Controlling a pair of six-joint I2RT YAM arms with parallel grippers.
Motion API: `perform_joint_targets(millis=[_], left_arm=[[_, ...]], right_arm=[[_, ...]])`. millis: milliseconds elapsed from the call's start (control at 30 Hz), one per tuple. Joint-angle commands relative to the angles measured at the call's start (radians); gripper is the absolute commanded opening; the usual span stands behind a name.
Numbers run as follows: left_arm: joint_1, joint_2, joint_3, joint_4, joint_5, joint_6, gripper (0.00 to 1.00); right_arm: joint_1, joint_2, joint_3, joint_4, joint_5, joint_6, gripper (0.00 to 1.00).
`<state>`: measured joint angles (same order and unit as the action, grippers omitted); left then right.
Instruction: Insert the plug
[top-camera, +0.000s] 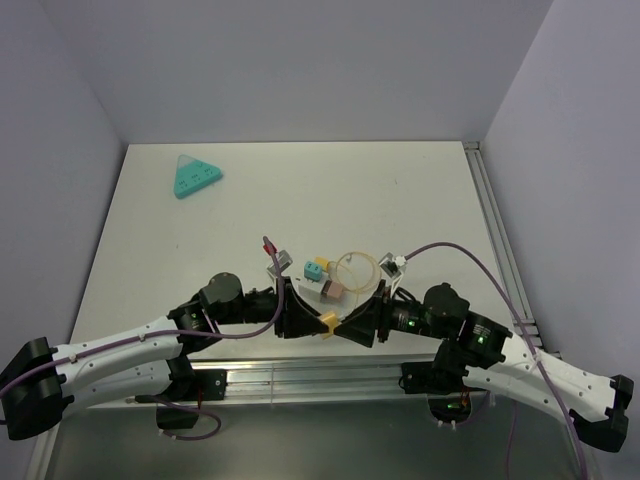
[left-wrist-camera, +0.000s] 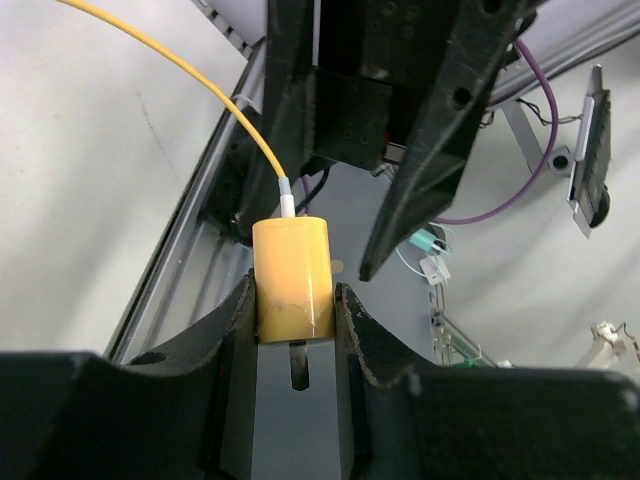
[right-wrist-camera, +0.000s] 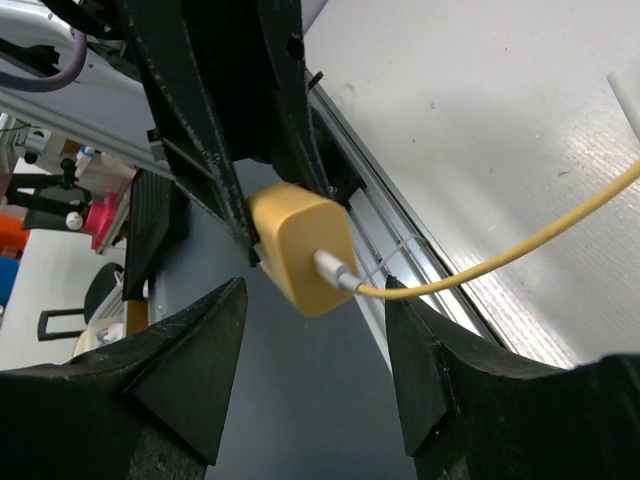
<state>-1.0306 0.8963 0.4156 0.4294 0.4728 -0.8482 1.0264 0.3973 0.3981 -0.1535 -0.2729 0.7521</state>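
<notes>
The yellow plug (left-wrist-camera: 292, 275) is clamped between the fingers of my left gripper (left-wrist-camera: 293, 300), with a metal prong pointing back toward the wrist and its yellow cable (left-wrist-camera: 170, 60) leading away. In the top view the plug (top-camera: 327, 325) hangs over the table top, a little in from the near edge, between the left gripper (top-camera: 316, 324) and the right gripper (top-camera: 346, 328), which meet tip to tip. My right gripper (right-wrist-camera: 315, 297) stands open, its fingers apart on either side of the plug (right-wrist-camera: 300, 245) without touching it. A teal triangular socket block (top-camera: 195, 179) lies at the far left.
Small coloured adapter blocks (top-camera: 325, 280), the cable's loop (top-camera: 357, 268) and a white connector (top-camera: 393, 265) lie just beyond the grippers. The red tip left of them is the end of the purple cable on my left arm. A metal rail (top-camera: 300, 375) runs along the near edge, another (top-camera: 495, 230) along the right side.
</notes>
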Motion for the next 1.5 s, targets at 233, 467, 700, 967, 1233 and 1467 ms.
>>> perform_joint_targets(millis=[233, 467, 700, 967, 1233, 1467], left_arm=[[0.003, -0.016, 0.009, 0.135, 0.101, 0.023, 0.00], [0.003, 0.019, 0.003, 0.184, 0.132, 0.005, 0.00], [0.003, 0.026, 0.020, 0.169, 0.153, 0.014, 0.00], [0.003, 0.035, 0.026, 0.183, 0.202, 0.015, 0.00], [0.003, 0.041, 0.045, 0.160, 0.221, 0.029, 0.00], [0.003, 0.043, 0.060, 0.163, 0.230, 0.031, 0.00]], right_arm=[[-0.057, 0.006, -0.013, 0.150, -0.055, 0.049, 0.62], [-0.077, 0.044, -0.031, 0.232, -0.178, 0.033, 0.47], [-0.080, 0.074, -0.051, 0.270, -0.242, 0.016, 0.42], [-0.089, 0.135, -0.058, 0.338, -0.292, 0.012, 0.41], [-0.091, 0.124, -0.077, 0.381, -0.330, 0.024, 0.00], [-0.100, 0.092, -0.077, 0.350, -0.321, 0.019, 0.35]])
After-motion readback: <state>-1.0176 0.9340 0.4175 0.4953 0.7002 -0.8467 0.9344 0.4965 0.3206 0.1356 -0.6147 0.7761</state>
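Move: The yellow plug is already pinched in the left fingers, right at the left hand's point; from the open right hand it lies about 2 cm to the left and 1 cm ahead, at the same height. Below, the white socket block stands roughly 16 cm ahead of the right hand, 5 cm to its left and 20 cm down, the teal plug 4 cm beyond the block, and the brown block about 4 cm to the socket block's right. The right hand first rises about 2 cm, easing left towards the yellow plug while its fingers close on the body to a pinch and stop part-way, as the left hand keeps its grip and rises about 1.5 cm while easing back. Then both hands draw back towards the bases with the plug between them, some 2 to 3 cm, sinking about a centimetre, the right turning counter-clockwise and the left clockwise, each a little over 10 degrees, so that their fingers come into line. ##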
